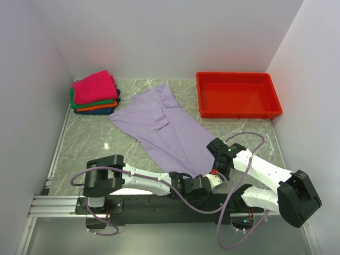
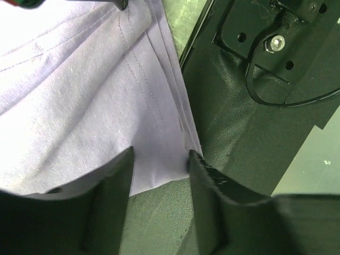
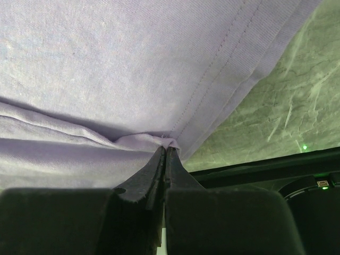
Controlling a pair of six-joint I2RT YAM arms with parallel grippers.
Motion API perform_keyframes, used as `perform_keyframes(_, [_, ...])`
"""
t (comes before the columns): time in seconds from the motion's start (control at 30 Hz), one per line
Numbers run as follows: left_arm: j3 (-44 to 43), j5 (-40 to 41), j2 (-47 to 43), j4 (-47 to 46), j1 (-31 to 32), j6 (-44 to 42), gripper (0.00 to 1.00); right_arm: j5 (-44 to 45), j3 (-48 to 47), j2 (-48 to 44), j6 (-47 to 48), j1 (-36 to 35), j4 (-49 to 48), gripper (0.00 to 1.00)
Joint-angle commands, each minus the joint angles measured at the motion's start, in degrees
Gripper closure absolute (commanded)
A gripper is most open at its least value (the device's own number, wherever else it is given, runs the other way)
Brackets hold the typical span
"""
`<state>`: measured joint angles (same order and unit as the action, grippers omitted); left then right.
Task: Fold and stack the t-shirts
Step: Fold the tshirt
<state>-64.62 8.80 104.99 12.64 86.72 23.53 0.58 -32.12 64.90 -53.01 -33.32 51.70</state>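
A pale lavender t-shirt (image 1: 167, 127) lies spread out diagonally on the marble table, its hem toward the arms. My right gripper (image 3: 166, 149) is shut on a pinch of that hem near a bottom corner; in the top view the right gripper (image 1: 214, 164) sits at the shirt's near right end. My left gripper (image 2: 161, 154) is open just beside it, low over the near edge. The other hem corner of the lavender shirt (image 2: 159, 170) lies between its two fingers. From above, the left gripper (image 1: 209, 180) is right below the right one. Folded t-shirts (image 1: 95, 93), magenta on top, are stacked at the back left.
A red plastic tray (image 1: 202, 95) stands at the back right. White walls close in the table on three sides. A black base plate with cables (image 1: 175, 204) runs along the near edge under the arms.
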Motion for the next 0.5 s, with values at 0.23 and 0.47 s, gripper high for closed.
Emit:
perform_keyframes(0.23, [1.3,-2.0,-2.2,-0.5,1.0,0.6,0.68,2.1,-0.2,-0.7,0.0,0.4,1.1,1.0])
perform_keyframes(0.47, [3.5,-4.9,-6.0,0.8,2.1,1.4,0.8,2.2,-0.1,-1.2,0.1,0.4,1.4,1.0])
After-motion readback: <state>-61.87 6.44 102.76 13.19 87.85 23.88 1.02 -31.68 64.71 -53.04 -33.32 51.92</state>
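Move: About 1 cm back of the left fingertips and barely below them lies the loose shirt corner at the table's front edge. The hem held by the right fingers is some 7 cm ahead and 4 cm to the right of the left hand; the shirt's middle spreads out roughly 24 cm ahead and 18 cm left. From the right hand, that loose corner lies about 8 cm back and 3 cm left. Closing from about half open to a narrow gap, the left fingers take the loose shirt corner between their tips. Meanwhile the left hand eases back and left, about 2 cm in all and gathering pace, away from the right gripper. Fingers shut and pointing down, the right hand stays practically in place and keeps its pinch on the hem. ##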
